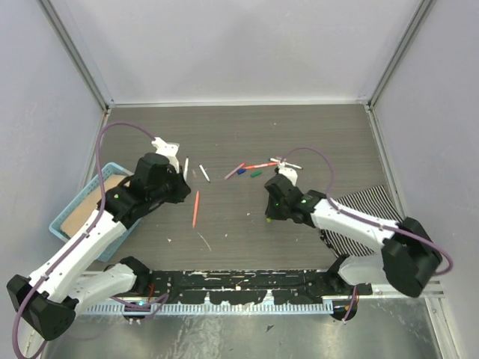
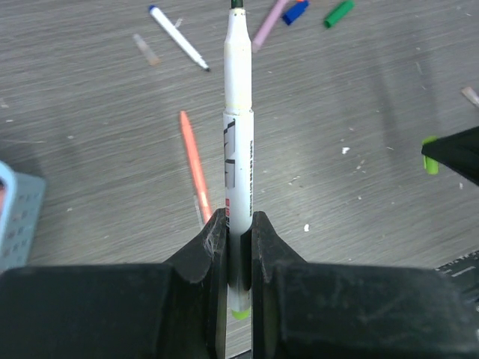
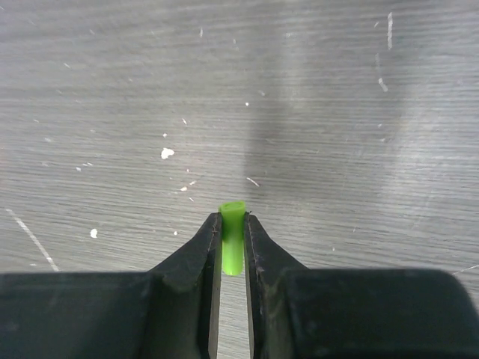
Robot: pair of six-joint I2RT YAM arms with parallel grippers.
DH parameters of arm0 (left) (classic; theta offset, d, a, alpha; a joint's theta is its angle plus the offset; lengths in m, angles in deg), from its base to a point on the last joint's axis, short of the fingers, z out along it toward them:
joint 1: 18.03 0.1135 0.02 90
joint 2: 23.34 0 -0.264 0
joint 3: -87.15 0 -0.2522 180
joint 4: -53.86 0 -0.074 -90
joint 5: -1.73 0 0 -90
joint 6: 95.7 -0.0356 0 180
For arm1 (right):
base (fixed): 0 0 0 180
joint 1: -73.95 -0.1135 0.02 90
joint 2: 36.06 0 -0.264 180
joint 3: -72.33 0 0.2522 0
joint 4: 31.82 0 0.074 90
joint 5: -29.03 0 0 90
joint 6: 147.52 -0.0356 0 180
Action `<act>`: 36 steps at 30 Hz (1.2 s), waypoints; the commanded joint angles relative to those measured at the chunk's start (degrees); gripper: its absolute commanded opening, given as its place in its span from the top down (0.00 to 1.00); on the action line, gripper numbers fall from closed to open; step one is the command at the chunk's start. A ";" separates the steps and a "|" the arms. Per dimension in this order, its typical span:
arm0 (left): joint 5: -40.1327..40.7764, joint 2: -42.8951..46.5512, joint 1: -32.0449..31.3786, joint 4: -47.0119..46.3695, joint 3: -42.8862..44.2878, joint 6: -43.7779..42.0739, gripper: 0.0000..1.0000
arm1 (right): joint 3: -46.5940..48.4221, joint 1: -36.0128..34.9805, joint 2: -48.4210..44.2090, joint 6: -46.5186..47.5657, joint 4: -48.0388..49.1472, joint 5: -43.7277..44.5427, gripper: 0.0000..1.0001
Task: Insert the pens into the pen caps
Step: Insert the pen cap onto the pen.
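My left gripper (image 2: 239, 224) is shut on a white-barrelled pen (image 2: 239, 112) with a light green rear end; the pen points away from the jaws over the table. My right gripper (image 3: 233, 221) is shut on a small light green pen cap (image 3: 233, 239), held just above the table. In the top view the left gripper (image 1: 182, 179) and right gripper (image 1: 271, 213) are apart, with an orange pen (image 1: 196, 209) lying between them. Further back lie a white pen (image 1: 204, 173), a pink pen (image 1: 234, 171), a blue cap (image 1: 242, 170), a dark green cap (image 1: 256, 173) and a red pen (image 1: 260, 164).
A light blue basket (image 1: 75, 217) stands at the left edge of the table beside the left arm. A striped cloth (image 1: 367, 206) lies at the right under the right arm. Grey walls enclose the table on three sides.
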 commanded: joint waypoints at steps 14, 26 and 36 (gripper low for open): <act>-1.55 -8.36 -19.55 -32.13 -8.51 9.46 1.00 | -6.93 4.76 -24.02 -1.82 11.77 2.12 0.98; -4.17 -15.03 -25.17 -39.39 -8.15 10.26 1.00 | -4.78 4.73 -28.83 -8.75 17.02 8.57 0.98; -5.90 -19.21 -28.01 -40.42 -7.60 10.94 1.00 | -3.25 4.72 -28.07 -11.83 18.67 11.44 0.98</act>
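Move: The left hand holds the white pen, tip up and forward; the light green cap meant for that tip is in the right fingers, about 27 cm to the left hand's right, 2 cm nearer the base and 14 cm lower. An orange pen lies on the table some 4 cm ahead of the left hand, 2 cm right and 19 cm down. From the right hand, the held pen's middle is roughly 26 cm left, 6 cm ahead and 16 cm up; the dark green cap lies 19 cm ahead, 4 cm left, and the pink pen 20 cm ahead, 11 cm left, both 5 cm down. The left hand carries the white pen some 20 cm to the right towards the light green cap, drawing back about 6 cm and sinking slightly as the wrist swings clockwise, its grip kept. Meanwhile the right hand keeps the cap pinched and lifts it about 15 cm, easing a little forward, its fingers tipping up from steeply down to nearly level, pointing forward and left. ##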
